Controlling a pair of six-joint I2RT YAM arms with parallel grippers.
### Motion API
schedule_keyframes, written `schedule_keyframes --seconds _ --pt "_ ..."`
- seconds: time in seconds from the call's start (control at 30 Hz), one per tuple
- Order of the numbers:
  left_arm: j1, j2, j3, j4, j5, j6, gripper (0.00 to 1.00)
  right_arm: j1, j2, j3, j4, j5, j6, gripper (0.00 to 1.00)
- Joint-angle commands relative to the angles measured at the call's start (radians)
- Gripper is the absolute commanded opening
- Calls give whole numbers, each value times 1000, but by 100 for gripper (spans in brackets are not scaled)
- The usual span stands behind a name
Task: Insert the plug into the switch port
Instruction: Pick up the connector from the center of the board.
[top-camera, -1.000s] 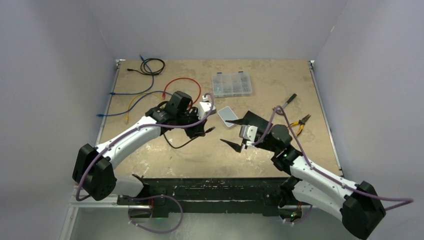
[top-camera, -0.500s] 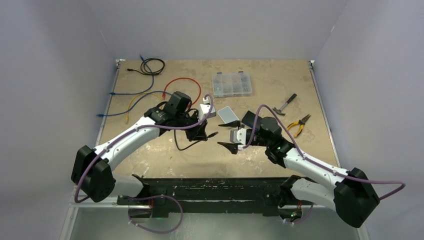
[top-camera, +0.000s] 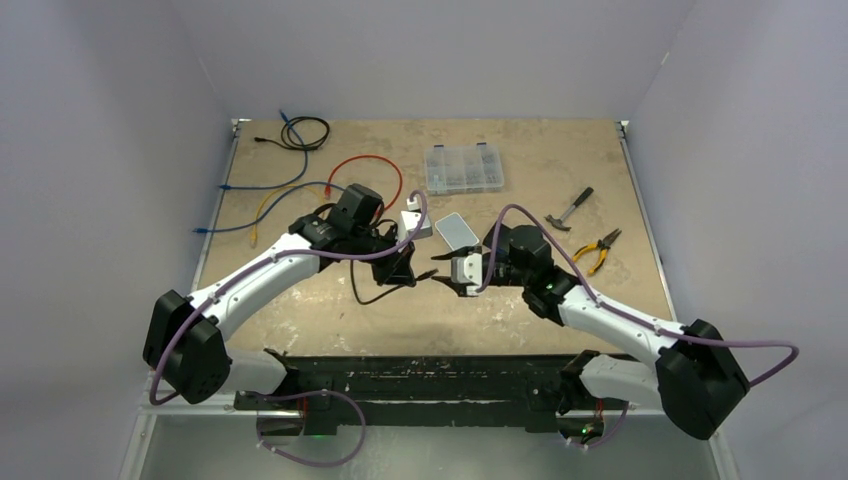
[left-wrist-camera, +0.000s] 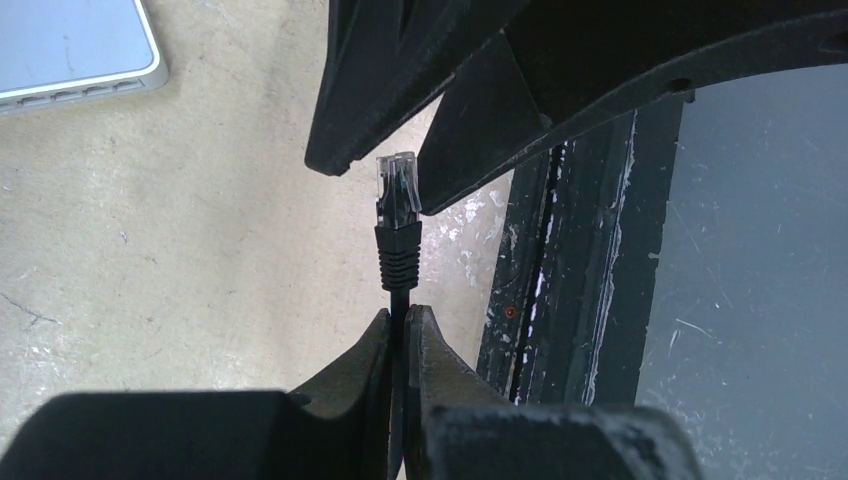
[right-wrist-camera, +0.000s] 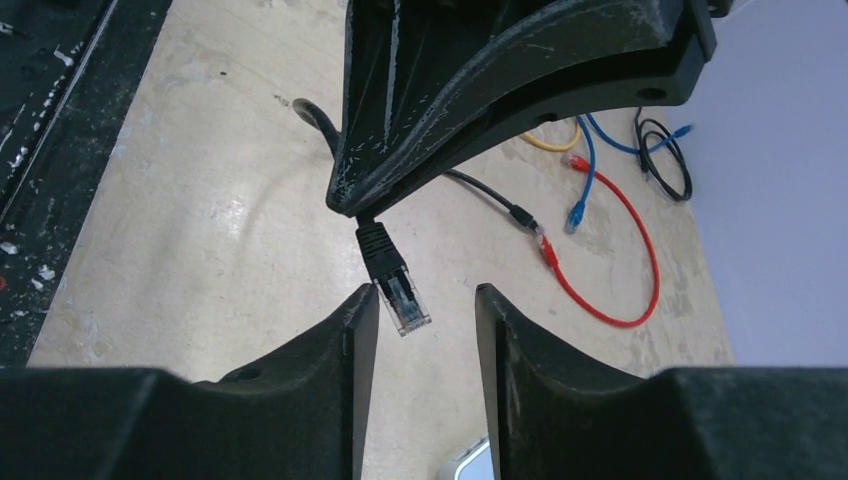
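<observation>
The plug (left-wrist-camera: 397, 190) is a clear connector with a black boot on a black cable. My left gripper (left-wrist-camera: 400, 315) is shut on the cable just behind the boot and holds the plug above the table. My right gripper (right-wrist-camera: 425, 290) faces it, open. The plug (right-wrist-camera: 405, 300) sits between its fingertips, close to the left finger (right-wrist-camera: 362, 310), with a gap to the other. Both grippers meet at mid-table, left gripper (top-camera: 408, 268) and right gripper (top-camera: 440, 278). The switch (top-camera: 455, 232), a flat grey-white box, lies just behind them, and its ports are visible.
A clear organiser box (top-camera: 463, 168) stands at the back. A hammer (top-camera: 572, 208) and yellow pliers (top-camera: 600, 243) lie to the right. Red (top-camera: 365, 165), blue and yellow cables and a black coil (top-camera: 305, 132) lie at the back left. The dark front rail (left-wrist-camera: 560, 260) is near.
My right arm has swung left to the left gripper, and its jaws have narrowed around the plug's tip. The left arm has stayed almost in place.
</observation>
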Motion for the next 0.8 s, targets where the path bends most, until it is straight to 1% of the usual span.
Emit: schedule_keyframes --seconds 0.0,0.17,0.23,0.27,0.3,0.33,0.37,0.4,0.47,0.57,0.6,0.77 --pt "1 5 15 3 45 22 0 -1 20 54 -33 -55 -17 40" --pt "1 8 15 3 51 25 0 -1 43 66 -70 -69 -26 30" --pt "-1 8 15 3 53 27 0 -1 50 72 -86 -79 -27 22" --pt "-1 7 15 2 55 28 0 -1 54 77 -94 -84 -26 17" --pt "-1 6 15 4 54 28 0 -1 59 82 -102 -88 -22 8" --pt "-1 4 14 7 48 27 0 -2 61 87 -108 -96 -11 2" --pt "-1 1 12 10 42 27 0 -3 62 91 -110 -104 -1 0" --pt "-1 -4 9 16 32 25 0 -3 62 93 -111 -111 10 0" --pt "-2 -24 -1 35 2 19 10 -5 61 95 -101 -124 47 0" --pt "-13 -74 -34 85 -75 12 34 -19 54 93 -75 -137 114 0" --pt "-22 -97 -49 102 -99 14 38 -26 49 91 -61 -145 136 0" --pt "-80 -211 -133 201 -229 24 46 -50 37 81 -9 -212 208 0"
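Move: The left gripper still holds the black cable; its plug sticks out about 4 cm to that hand's right and 2 cm ahead, level with it. The half-open right gripper is nearly around the plug, which lies some 2 cm below it, 1 cm back and 1 cm to its left. From the right hand, the white switch lies about 8 cm ahead, 5 cm right and 16 cm down; the dark box is 8 cm ahead and 12 cm right, at the same depth. Sink the right gripper about 2.5 cm and ease it 1 cm back onto the plug, closing the fingers until they pinch its clear end. Then open the left fingers to let go of the cable, keeping that hand nearly in place, and lift the right by 1 cm, rolling it some 10 degrees about its fingers' line. ##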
